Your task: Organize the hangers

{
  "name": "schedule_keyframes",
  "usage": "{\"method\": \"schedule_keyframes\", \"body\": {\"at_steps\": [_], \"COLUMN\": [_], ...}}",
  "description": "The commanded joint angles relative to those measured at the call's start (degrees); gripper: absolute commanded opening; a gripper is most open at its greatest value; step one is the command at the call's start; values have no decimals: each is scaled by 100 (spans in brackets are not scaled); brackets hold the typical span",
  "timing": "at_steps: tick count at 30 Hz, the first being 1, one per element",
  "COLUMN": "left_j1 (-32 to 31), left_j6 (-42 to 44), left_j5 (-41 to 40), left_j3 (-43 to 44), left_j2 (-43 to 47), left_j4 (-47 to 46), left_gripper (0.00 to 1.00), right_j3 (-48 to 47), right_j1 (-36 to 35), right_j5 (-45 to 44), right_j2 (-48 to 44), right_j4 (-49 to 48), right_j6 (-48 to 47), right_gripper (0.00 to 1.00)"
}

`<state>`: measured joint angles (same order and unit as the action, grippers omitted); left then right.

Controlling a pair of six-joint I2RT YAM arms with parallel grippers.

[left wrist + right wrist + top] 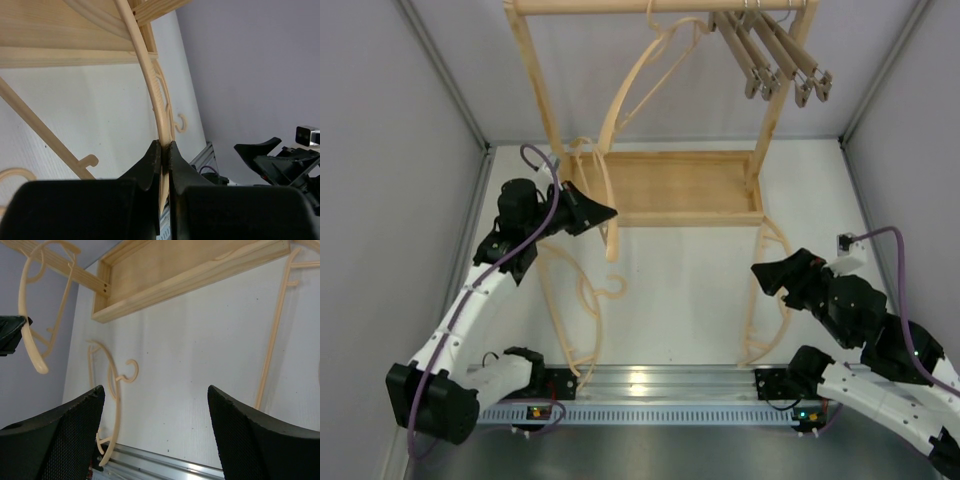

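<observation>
My left gripper (605, 212) is shut on the arm of a pale curved hanger (610, 235), held on edge over the left end of the rack's tray base (680, 215). In the left wrist view the fingers (150, 165) pinch that hanger (159, 112). A second pale hanger (625, 90) and several brown-grey clamp bars (765, 55) hang from the top rail (620, 6). Two more pale hangers lie flat on the table, one at the left (612, 290) (117, 395) and one at the right (752, 320) (272, 355). My right gripper (765, 272) (156, 390) hovers open and holds nothing.
The big pale rack frame (532, 80) stands at the back with its tray base (190, 277) on the table. Grey walls close in on both sides. A metal rail (650, 380) runs along the near edge between the arm bases.
</observation>
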<state>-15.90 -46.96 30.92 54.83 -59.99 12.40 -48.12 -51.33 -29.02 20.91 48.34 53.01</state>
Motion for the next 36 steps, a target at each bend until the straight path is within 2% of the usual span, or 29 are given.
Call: {"method": "schedule_keyframes", "body": {"at_steps": [1,9,16,24,36], "left_j1": [236,930,984,905,597], "left_j6": [-462,-1473,-1834,-1861,-1422], "left_j5": [915,1592,2155,2568,2507], "left_j3": [-7,19,19,-218,-438], "left_j2": [-144,-610,-936,-804,-567], "left_j4": [-1493,-3180,-3999,-4238,-3755], "left_gripper": [0,0,0,0,0], "right_j3": [-277,-400,-356,-382,-295], "right_j1": [-52,-52,-53,-52,-52], "right_j5": [98,142,142,159,168], "right_j2": [141,195,159,247,186], "right_j4": [-211,-167,-114,-149,-167], "right_j6": [-89,-116,-72,-63,-28], "right_gripper": [80,80,80,80,80]}}
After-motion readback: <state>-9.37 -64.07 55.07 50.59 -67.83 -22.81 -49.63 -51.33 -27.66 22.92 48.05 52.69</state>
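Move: The left hand grips a wooden hanger; the stretch of rod it is bound for lies roughly 27 cm ahead, 6 cm to the right and 20 cm above. The wooden hanger already on the rod has its middle about 25 cm ahead, 9 cm right and 10 cm up; the clip hangers are about 25 cm ahead and 29 cm right, also 10 cm up. From the idle right hand, that rod stretch is about 38 cm ahead, 28 cm left and 22 cm up. The left hand, fingers still shut on the near arm of the wooden hanger, lifts it about 5 cm while reaching some 4 cm forward, and its right-pointing fingers roll up to nearly level. Then, keeping that height, it draws back about 4 cm and eases a couple of centimetres to the right while turning some 15 degrees clockwise, bringing the held hanger beneath the near end of the one already hanging. ##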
